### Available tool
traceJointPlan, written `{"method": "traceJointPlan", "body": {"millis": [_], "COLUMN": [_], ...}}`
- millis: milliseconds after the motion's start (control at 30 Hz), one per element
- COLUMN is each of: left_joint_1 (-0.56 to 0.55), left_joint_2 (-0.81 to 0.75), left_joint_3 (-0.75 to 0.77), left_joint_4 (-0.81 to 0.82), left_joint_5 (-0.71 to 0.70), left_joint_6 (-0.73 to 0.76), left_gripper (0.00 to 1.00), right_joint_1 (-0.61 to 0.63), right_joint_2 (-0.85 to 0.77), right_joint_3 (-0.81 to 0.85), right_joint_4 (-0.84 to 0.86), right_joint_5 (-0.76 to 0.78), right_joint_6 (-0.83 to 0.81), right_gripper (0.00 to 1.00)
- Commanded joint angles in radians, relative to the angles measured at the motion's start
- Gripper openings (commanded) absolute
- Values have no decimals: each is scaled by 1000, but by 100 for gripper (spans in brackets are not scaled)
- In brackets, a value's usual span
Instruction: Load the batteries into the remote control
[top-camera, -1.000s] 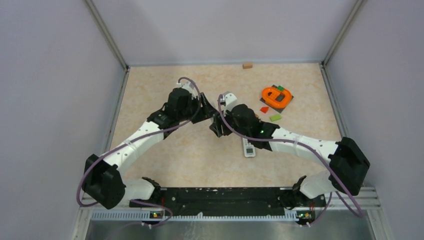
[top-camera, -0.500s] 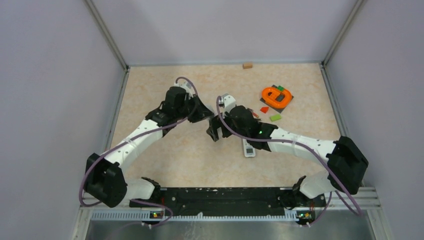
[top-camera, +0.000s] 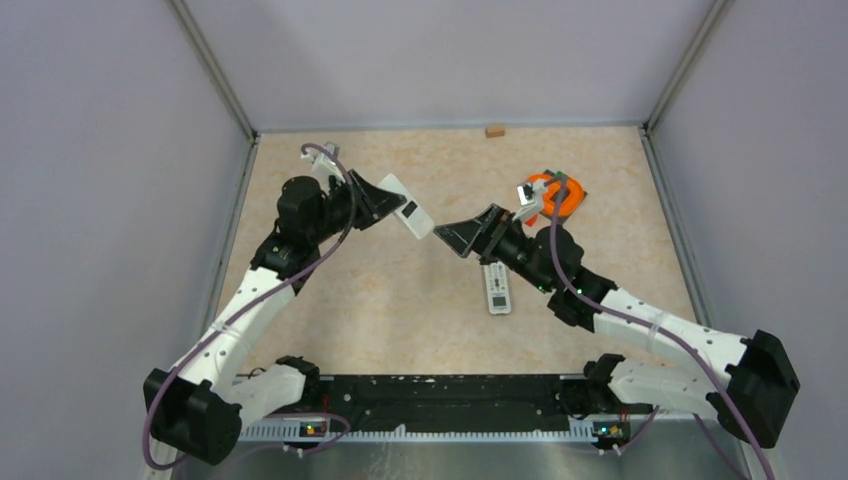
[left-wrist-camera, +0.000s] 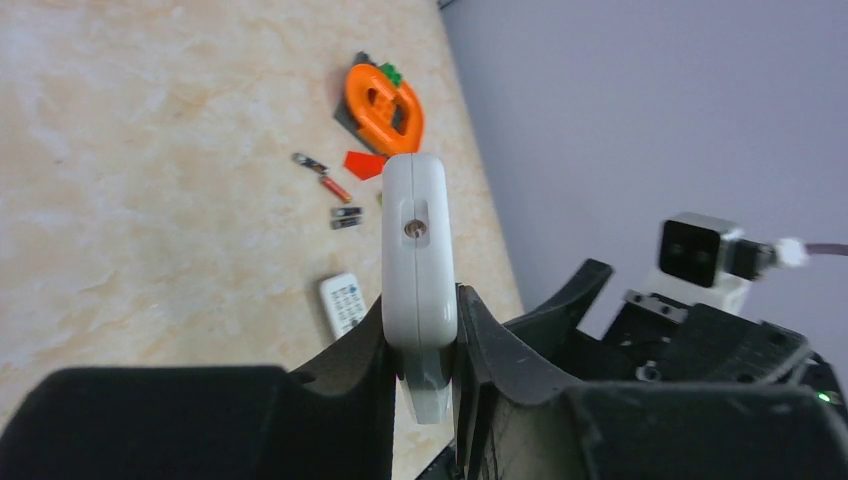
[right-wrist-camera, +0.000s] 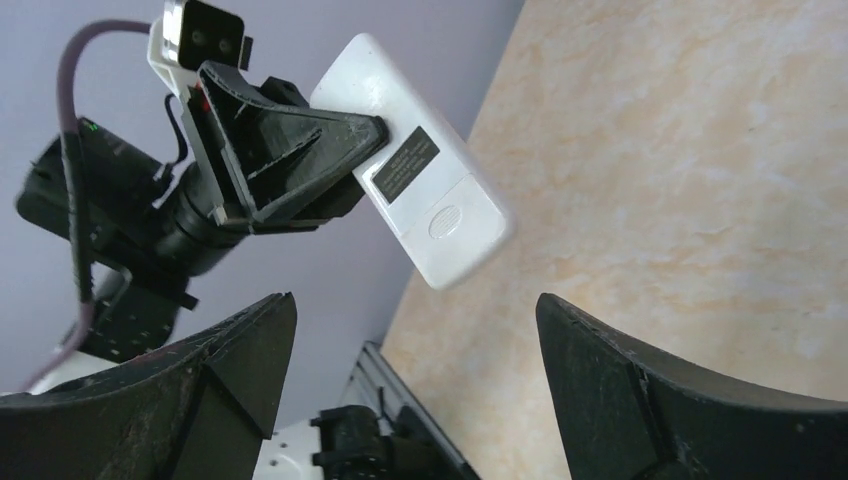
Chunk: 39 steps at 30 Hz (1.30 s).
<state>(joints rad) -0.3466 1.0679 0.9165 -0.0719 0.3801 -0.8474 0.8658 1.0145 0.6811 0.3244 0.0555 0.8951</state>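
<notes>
My left gripper (top-camera: 385, 205) is shut on a white remote control (top-camera: 411, 218) and holds it in the air over the table's left half. In the left wrist view the remote (left-wrist-camera: 417, 240) shows edge-on between the fingers (left-wrist-camera: 480, 325). My right gripper (top-camera: 470, 231) stands open just to its right, facing it with a gap between. In the right wrist view the remote's (right-wrist-camera: 425, 170) back shows, with a dark label and a closed cover. Four slim dark batteries (left-wrist-camera: 345, 217), one reddish (left-wrist-camera: 335, 188), lie loose on the table beyond.
A second, smaller remote (top-camera: 497, 290) lies face up on the table under the right arm. An orange ring piece (top-camera: 552, 192) on a dark plate, a red triangle (left-wrist-camera: 365, 163) and a green block sit at the right. A small wooden block (top-camera: 494, 130) lies by the back wall.
The two grippers were close together at mid-table. The left one has swung up and leftward with the remote. The right one has opened wide and risen.
</notes>
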Motion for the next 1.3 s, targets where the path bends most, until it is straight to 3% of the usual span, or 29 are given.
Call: {"method": "traceJointPlan", "body": {"millis": [0, 233, 467, 767, 900, 1033, 1267], "left_joint_1": [6, 7, 6, 6, 6, 7, 18], "left_joint_2": [-48, -89, -111, -99, -99, -99, -45], "left_joint_3": [-45, -76, -86, -100, -101, -96, -13], "left_joint_4": [226, 311, 368, 438, 462, 475, 448], "left_joint_5": [76, 105, 130, 185, 187, 166, 218], "left_joint_6": [-129, -251, -344, -414, -422, -442, -482], "left_gripper": [0, 0, 0, 0, 0, 0, 0], "right_joint_1": [-3, -4, -3, -7, -11, -22, -75], "right_joint_2": [48, 131, 168, 185, 185, 177, 139], "right_joint_3": [20, 28, 7, 9, -4, -45, -137], "right_joint_4": [186, 343, 434, 463, 458, 495, 605], "right_joint_5": [-5, -49, -44, -50, -52, -83, -224], "right_joint_6": [227, 322, 362, 365, 372, 344, 204], "right_gripper": [91, 80, 57, 53, 43, 31, 25]}}
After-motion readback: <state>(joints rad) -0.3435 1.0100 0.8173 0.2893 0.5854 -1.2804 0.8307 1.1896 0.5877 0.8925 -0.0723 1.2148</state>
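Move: The left gripper still holds the remote control and takes it to the open right gripper, which is about 7 cm back and 10 cm to its right, level with it. From the right gripper, the held remote's middle is some 6 cm ahead, 9 cm left, at equal height. Below, the spare remote lies level with the right gripper and 10 cm right, the batteries 13 cm ahead and 14 cm right, both roughly 29 cm down. Close the right gripper on the free end of the remote control: lift it about 4 cm and ease it left, rolling its left side up some 25 degrees, then narrow the wide-open fingers until they pinch that end. Meanwhile keep the left grip, raise the left gripper about 7 cm and draw it back 4 cm, rolling its left side down by a similar angle. ##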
